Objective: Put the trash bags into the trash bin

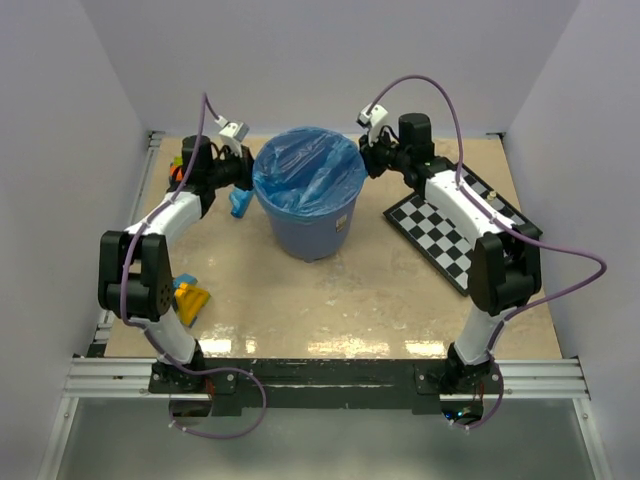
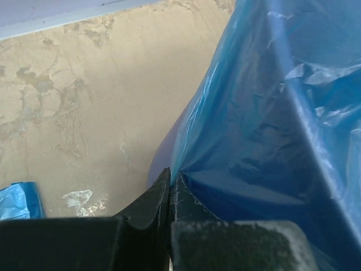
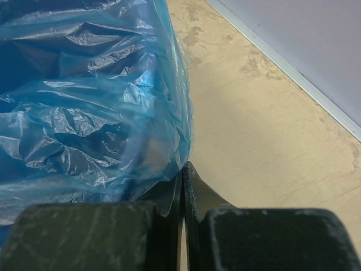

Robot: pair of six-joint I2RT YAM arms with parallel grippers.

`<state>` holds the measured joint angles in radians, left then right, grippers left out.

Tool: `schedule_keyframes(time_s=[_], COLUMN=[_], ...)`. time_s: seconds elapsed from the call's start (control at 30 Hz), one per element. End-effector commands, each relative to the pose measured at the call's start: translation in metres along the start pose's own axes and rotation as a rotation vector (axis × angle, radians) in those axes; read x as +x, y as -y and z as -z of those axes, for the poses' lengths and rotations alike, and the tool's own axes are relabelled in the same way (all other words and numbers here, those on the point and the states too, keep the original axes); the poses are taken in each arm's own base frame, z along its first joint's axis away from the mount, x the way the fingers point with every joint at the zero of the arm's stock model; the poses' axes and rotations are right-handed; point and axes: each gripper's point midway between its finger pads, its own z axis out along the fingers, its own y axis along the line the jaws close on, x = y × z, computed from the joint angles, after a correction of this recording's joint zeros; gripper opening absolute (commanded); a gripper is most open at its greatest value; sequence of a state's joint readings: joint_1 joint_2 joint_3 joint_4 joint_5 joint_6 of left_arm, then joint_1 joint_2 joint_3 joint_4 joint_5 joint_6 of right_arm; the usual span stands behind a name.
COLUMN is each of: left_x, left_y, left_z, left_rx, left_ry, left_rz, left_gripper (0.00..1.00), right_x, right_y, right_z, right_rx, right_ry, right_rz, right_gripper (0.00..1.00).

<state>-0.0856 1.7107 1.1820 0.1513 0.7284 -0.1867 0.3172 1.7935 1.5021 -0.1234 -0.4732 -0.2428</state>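
The trash bin (image 1: 310, 235), a round blue bucket, stands at the middle back of the table. A translucent blue trash bag (image 1: 308, 170) lines it and is spread over the rim. My left gripper (image 1: 248, 172) is at the bin's left rim. In the left wrist view it (image 2: 170, 172) is shut on the bag's edge (image 2: 265, 113), which pulls taut to a point at the tips, with the bin's wall (image 2: 161, 152) just below. My right gripper (image 1: 366, 160) is at the right rim. Its jaws (image 3: 184, 166) are pressed together where the crinkled film (image 3: 84, 101) drapes over one finger.
A black-and-white chessboard (image 1: 455, 225) lies to the right, under the right arm. A small blue object (image 1: 238, 204) sits just left of the bin, seen too as a small blue object (image 2: 20, 200) in the left wrist view. Coloured toys lie at the far left (image 1: 177, 170) and near left (image 1: 190, 298).
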Motion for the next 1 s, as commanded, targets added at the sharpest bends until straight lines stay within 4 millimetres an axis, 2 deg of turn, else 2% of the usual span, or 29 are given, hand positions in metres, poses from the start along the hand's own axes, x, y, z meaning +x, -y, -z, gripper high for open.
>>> schedule_keyframes(time_s=[0.0, 0.17, 0.2, 0.23, 0.27, 0.33, 0.43, 0.53, 0.6, 0.63, 0.7, 0.77, 0.83, 0.9, 0.97], left_x=[0.003, 0.034, 0.038, 0.033, 0.033, 0.027, 0.007, 0.000, -0.005, -0.005, 0.011, 0.023, 0.030, 0.034, 0.038], left_y=[0.005, -0.006, -0.005, -0.002, 0.002, 0.011, 0.008, -0.006, -0.008, -0.004, 0.010, 0.032, 0.060, 0.082, 0.101], left_z=[-0.014, -0.007, -0.002, 0.005, 0.011, 0.022, 0.041, 0.075, 0.099, 0.109, 0.125, 0.138, 0.148, 0.149, 0.141], left_rx=[0.048, -0.014, -0.025, -0.041, -0.045, -0.035, -0.104, -0.240, -0.291, -0.300, -0.272, -0.202, -0.105, -0.038, 0.017], left_ry=[-0.006, -0.105, -0.097, -0.062, -0.034, 0.003, 0.036, 0.035, 0.046, 0.042, -0.016, -0.033, -0.011, 0.009, 0.011], left_rz=[0.057, 0.049, 0.043, 0.018, 0.002, -0.020, -0.082, -0.175, -0.273, -0.335, -0.453, -0.569, -0.656, -0.706, -0.744], left_gripper=[0.00, 0.00, 0.00, 0.00, 0.00, 0.00, 0.01, 0.21, 0.39, 0.44, 0.49, 0.51, 0.55, 0.61, 0.66], right_x=[-0.009, 0.030, 0.036, 0.037, 0.031, 0.014, -0.002, -0.017, -0.019, -0.017, -0.013, -0.004, 0.005, 0.005, 0.007], right_y=[-0.008, -0.014, -0.017, -0.021, -0.022, -0.023, -0.015, 0.002, 0.004, 0.003, -0.014, -0.031, -0.045, -0.056, -0.068], right_z=[0.011, 0.024, 0.028, 0.034, 0.039, 0.052, 0.072, 0.105, 0.128, 0.136, 0.149, 0.158, 0.158, 0.154, 0.145], right_rx=[-0.017, -0.037, -0.059, -0.085, -0.088, -0.082, -0.040, 0.068, 0.110, 0.114, 0.055, -0.015, -0.070, -0.100, -0.140], right_ry=[0.007, -0.093, -0.097, -0.087, -0.064, -0.014, -0.012, 0.017, 0.032, 0.037, 0.035, 0.031, 0.043, 0.057, 0.052], right_rz=[-0.004, 0.000, -0.006, -0.001, 0.008, 0.033, 0.093, 0.157, 0.210, 0.241, 0.345, 0.470, 0.521, 0.553, 0.592], right_gripper=[0.01, 0.00, 0.00, 0.00, 0.02, 0.14, 0.35, 0.46, 0.47, 0.47, 0.47, 0.47, 0.50, 0.50, 0.50])
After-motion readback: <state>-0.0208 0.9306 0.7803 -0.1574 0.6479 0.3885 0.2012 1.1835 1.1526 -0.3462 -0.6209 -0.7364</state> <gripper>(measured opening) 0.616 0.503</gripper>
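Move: The bin, with the blue bag draped over its rim, stands between the hands. Its middle is about 14 cm right and 1 cm ahead of the left hand, level ahead with the right hand and 13 cm to that hand's left, and some 10 cm below both. A spare blue bag lies on the table roughly 7 cm ahead, 4 cm left and 20 cm below the left hand; the chessboard's middle is about 27 cm right of the right hand, 3 cm back and 22 cm below. Still pinching the bag's edge at either side of the bin, both hands draw it down 4–5 cm and slightly back, then open and let go. They pull away from the bin, rising about 10 cm and ending some 14 cm back of their start, the left also going out left and the right out right, with the fingers tipping upward 20–25 degrees. ##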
